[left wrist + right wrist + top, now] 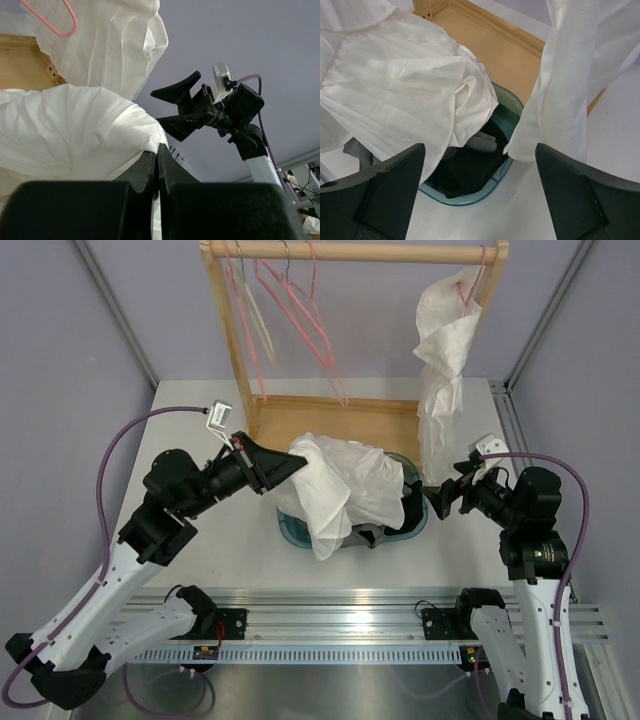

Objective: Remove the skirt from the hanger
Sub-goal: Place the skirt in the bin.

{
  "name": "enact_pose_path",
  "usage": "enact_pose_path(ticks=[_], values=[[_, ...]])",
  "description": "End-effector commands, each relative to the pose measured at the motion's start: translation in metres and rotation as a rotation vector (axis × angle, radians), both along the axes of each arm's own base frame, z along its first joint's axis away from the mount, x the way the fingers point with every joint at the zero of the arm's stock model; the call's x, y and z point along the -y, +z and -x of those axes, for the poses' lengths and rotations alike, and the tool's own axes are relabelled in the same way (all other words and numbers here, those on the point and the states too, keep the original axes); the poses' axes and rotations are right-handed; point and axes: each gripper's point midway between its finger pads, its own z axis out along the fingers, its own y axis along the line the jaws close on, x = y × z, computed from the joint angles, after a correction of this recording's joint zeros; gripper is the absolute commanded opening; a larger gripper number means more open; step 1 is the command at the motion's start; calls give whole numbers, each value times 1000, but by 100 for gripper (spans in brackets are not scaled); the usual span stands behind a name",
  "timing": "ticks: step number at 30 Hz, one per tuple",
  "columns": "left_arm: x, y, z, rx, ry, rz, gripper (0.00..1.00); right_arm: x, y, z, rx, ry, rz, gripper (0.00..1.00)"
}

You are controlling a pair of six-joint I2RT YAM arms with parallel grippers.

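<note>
My left gripper [297, 462] [158, 150] is shut on the edge of a white garment [340, 490] [395, 85], holding it draped over the teal tub [295, 535] [470, 200]. A second white garment [440, 370] [570, 90] hangs from a pink hanger [470, 285] at the rail's right end. My right gripper [435, 500] [480, 147] stands open beside that garment's lower end, at the tub's right rim. A small fold of grey fabric [485, 142] lies in the tub, mostly buried; I cannot tell whether it is the skirt.
A wooden rack [225, 330] with several bare pink hangers [300, 310] stands at the back, its base board [490, 55] just behind the tub. Black cloth [465, 172] fills the tub's bottom. Bare white table [545, 210] lies in front of the tub.
</note>
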Motion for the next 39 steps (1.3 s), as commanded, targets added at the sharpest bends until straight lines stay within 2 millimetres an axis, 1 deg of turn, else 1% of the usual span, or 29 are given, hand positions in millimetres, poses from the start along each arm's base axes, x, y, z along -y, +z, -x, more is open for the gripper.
enact_pose_path(ticks=[1, 5, 7, 9, 10, 11, 12, 13, 15, 16, 18, 19, 20, 21, 22, 23, 25, 26, 27, 29, 31, 32, 33, 35, 36, 38, 39], values=[[0, 0, 10, 29, -41, -25, 0, 3, 6, -4, 29, -15, 4, 99], [0, -13, 6, 17, -28, -78, 0, 3, 6, -3, 29, -12, 3, 99], [10, -24, -3, -10, -45, -112, 0, 3, 6, -3, 27, -11, 1, 99], [18, -22, -11, -6, -59, -134, 0, 3, 6, -3, 28, -13, 3, 99], [29, -32, -24, -28, -64, -160, 0, 3, 6, -3, 31, -15, 3, 99], [34, -34, -31, -28, -64, -173, 0, 4, 7, -3, 34, -18, 4, 99], [39, -25, -37, -12, -63, -168, 0, 4, 6, -4, 31, -21, 3, 99], [51, -35, -53, -34, -64, -188, 0, 5, 7, -4, 34, -24, 4, 99], [63, -40, -67, -44, -68, -201, 0, 5, 6, -4, 30, -23, 3, 99], [76, -45, -81, -54, -73, -207, 0, 5, 6, -4, 28, -23, 3, 100], [90, -54, -90, -73, -90, -214, 0, 6, 5, -4, 28, -25, 4, 99], [97, -51, -96, -61, -91, -210, 0, 6, 5, -4, 28, -25, 4, 99], [109, -69, -102, -88, -99, -239, 0, 6, 5, -5, 27, -25, 5, 99], [115, -76, -106, -93, -99, -250, 0, 6, 5, -5, 27, -27, 6, 99], [120, -78, -111, -89, -93, -254, 0, 6, 5, -5, 27, -28, 6, 99], [128, -95, -120, -102, -76, -286, 0, 6, 5, -5, 28, -29, 8, 100], [134, -111, -132, -97, -32, -328, 0, 7, 5, -6, 28, -31, 7, 99], [135, -118, -142, -89, 11, -359, 0, 7, 5, -6, 26, -33, 6, 100], [138, -140, -149, -120, 29, -397, 0, 8, 4, -7, 25, -35, 9, 99], [137, -163, -158, -151, 71, -438, 0, 8, 3, -6, 19, -38, 10, 99], [133, -199, -160, -203, 92, -494, 0, 9, 3, -7, 18, -42, 7, 99], [130, -213, -160, -220, 106, -518, 0, 9, 3, -7, 19, -42, 8, 99], [124, -235, -155, -251, 107, -555, 0, 9, 3, -7, 19, -42, 7, 99], [118, -261, -151, -284, 110, -598, 0, 10, 2, -7, 17, -43, 7, 99], [114, -278, -146, -309, 104, -624, 0, 10, 3, -7, 17, -42, 7, 99], [114, -288, -141, -321, 90, -623, 0, 10, 3, -7, 17, -44, 10, 99], [114, -289, -141, -321, 84, -620, 1, 9, 3, -6, 18, -35, 8, 99]])
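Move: The left hand holds up one end of the white skirt over the bin's left side. The bin's middle lies about 13 cm ahead, 15 cm to its right and some 36 cm below. The rack's wooden tray is roughly 19 cm beyond the bin's middle, in line with it, and the black cloth shows in the bin some 15 cm right of its middle. From the right hand, the bin's middle lies about 7 cm ahead, 20 cm left and 23 cm below. Keeping its pinch on the white skirt, the left hand lays the lifted end onto the heap in the bin. It sinks a little, swings forward and right over the bin, then drops almost straight, some 27 cm down in all with about 14 cm forward and 12 cm right. The fingers tip downward by roughly 35 degrees and stay shut. ##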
